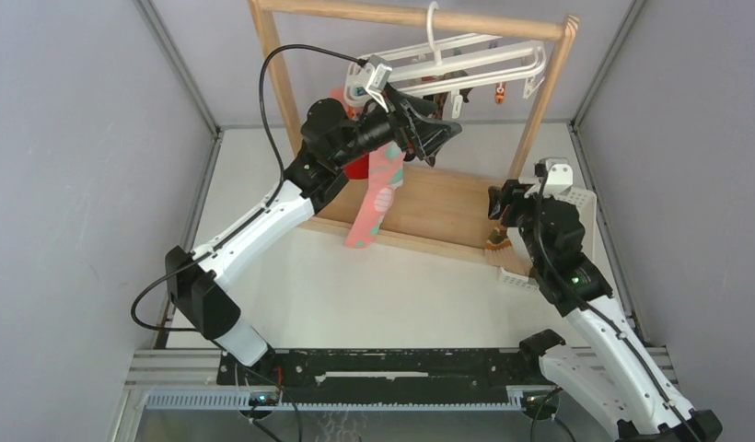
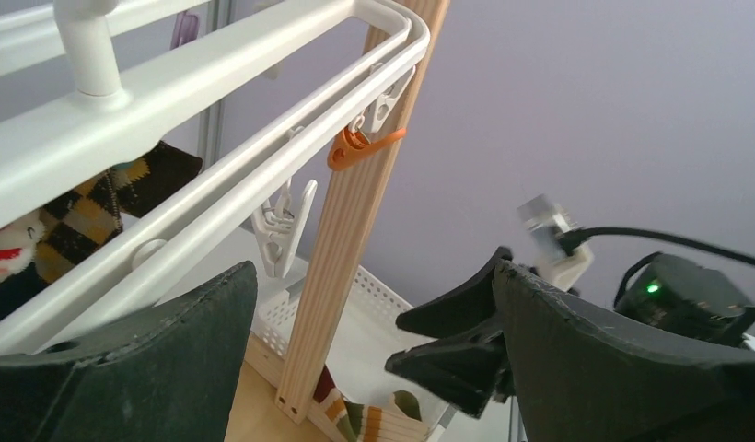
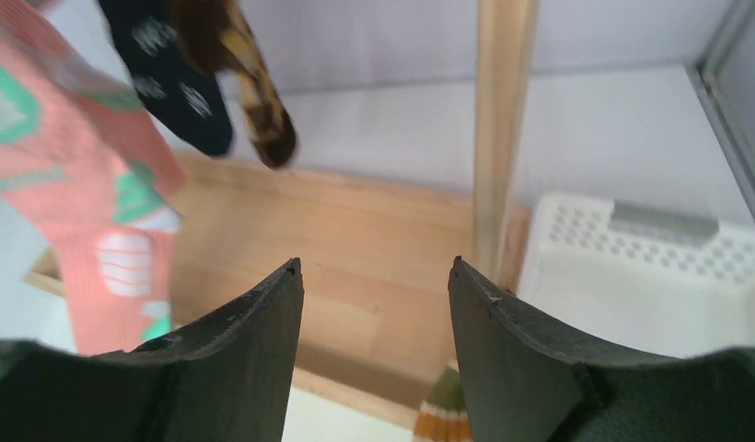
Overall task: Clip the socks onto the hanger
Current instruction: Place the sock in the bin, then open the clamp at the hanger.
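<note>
The white hanger [image 1: 466,60] hangs by its hook from the wooden rack's top bar. Its frame [image 2: 217,101] carries a white clip [image 2: 282,228] and an orange clip [image 2: 354,147]. A pink sock with teal marks [image 1: 378,198] hangs from it, with a dark sock [image 3: 171,83] and a brown-yellow sock [image 3: 254,83] beside it. My left gripper [image 1: 445,143] is open just under the hanger and holds nothing. My right gripper [image 3: 376,264] is open and empty, low by the rack's right post. Below it a striped sock [image 3: 443,405] lies at the basket's edge.
The tall wooden rack stands on a wooden base [image 1: 438,207], with its right post [image 3: 503,129] close to my right fingers. A white perforated basket [image 1: 576,212] sits to the right of the base. Grey walls close in both sides.
</note>
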{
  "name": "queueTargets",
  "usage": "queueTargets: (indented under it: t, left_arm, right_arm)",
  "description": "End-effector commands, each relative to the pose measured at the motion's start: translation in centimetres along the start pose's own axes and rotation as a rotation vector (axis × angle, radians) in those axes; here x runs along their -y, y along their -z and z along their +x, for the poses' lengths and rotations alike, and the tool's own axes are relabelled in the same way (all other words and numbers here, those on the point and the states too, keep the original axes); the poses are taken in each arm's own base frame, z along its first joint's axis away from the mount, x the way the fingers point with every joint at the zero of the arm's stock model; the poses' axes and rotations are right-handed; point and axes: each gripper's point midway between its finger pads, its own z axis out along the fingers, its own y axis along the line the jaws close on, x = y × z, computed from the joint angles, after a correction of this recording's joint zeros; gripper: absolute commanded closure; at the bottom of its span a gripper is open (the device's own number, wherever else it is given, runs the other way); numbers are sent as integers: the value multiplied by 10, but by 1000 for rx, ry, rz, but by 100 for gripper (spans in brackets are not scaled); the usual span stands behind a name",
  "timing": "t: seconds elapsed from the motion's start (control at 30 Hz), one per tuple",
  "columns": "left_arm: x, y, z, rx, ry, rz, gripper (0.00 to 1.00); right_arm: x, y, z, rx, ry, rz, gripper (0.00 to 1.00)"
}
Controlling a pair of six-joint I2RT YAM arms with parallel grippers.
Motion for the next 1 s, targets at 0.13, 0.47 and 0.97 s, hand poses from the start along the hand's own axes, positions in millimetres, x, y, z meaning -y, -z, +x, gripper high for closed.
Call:
queueTargets:
  t: [0.13, 0.47, 0.97]
  left_arm:
    - [11, 16, -35, 74, -96, -26, 0]
    - [4, 21, -41, 83, -137, -81, 0]
    - [12, 20, -43, 84, -169, -90, 0]
  right_arm:
    - [-48, -3, -121, 366, 66, -172, 34]
    - [-85, -31, -177, 462, 142, -255, 35]
    - [-105, -64, -187, 439, 158, -272, 38]
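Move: The nearest white clip under the hanger is some 14 cm ahead of the empty right hand, 9 cm to its left and about 18 cm higher. The orange clip hangs about 7 cm to the right of that white clip and 2 cm farther out. The white bin lies about 3 cm ahead of the right hand, 8 cm to its right and 24 cm below. From the left hand, the white clip is roughly 6 cm ahead, 3 cm to the right and level in height. Up, and then ever more forward and left, the right hand climbs about 15 cm away from the bin to the underside of the hanger, bringing its half-open fingers close to the white clip. Its fingertips tilt up some 25 degrees and swing a little left, and it slows at the end. The wide-open left hand shifts about 2 cm left and slightly up. ##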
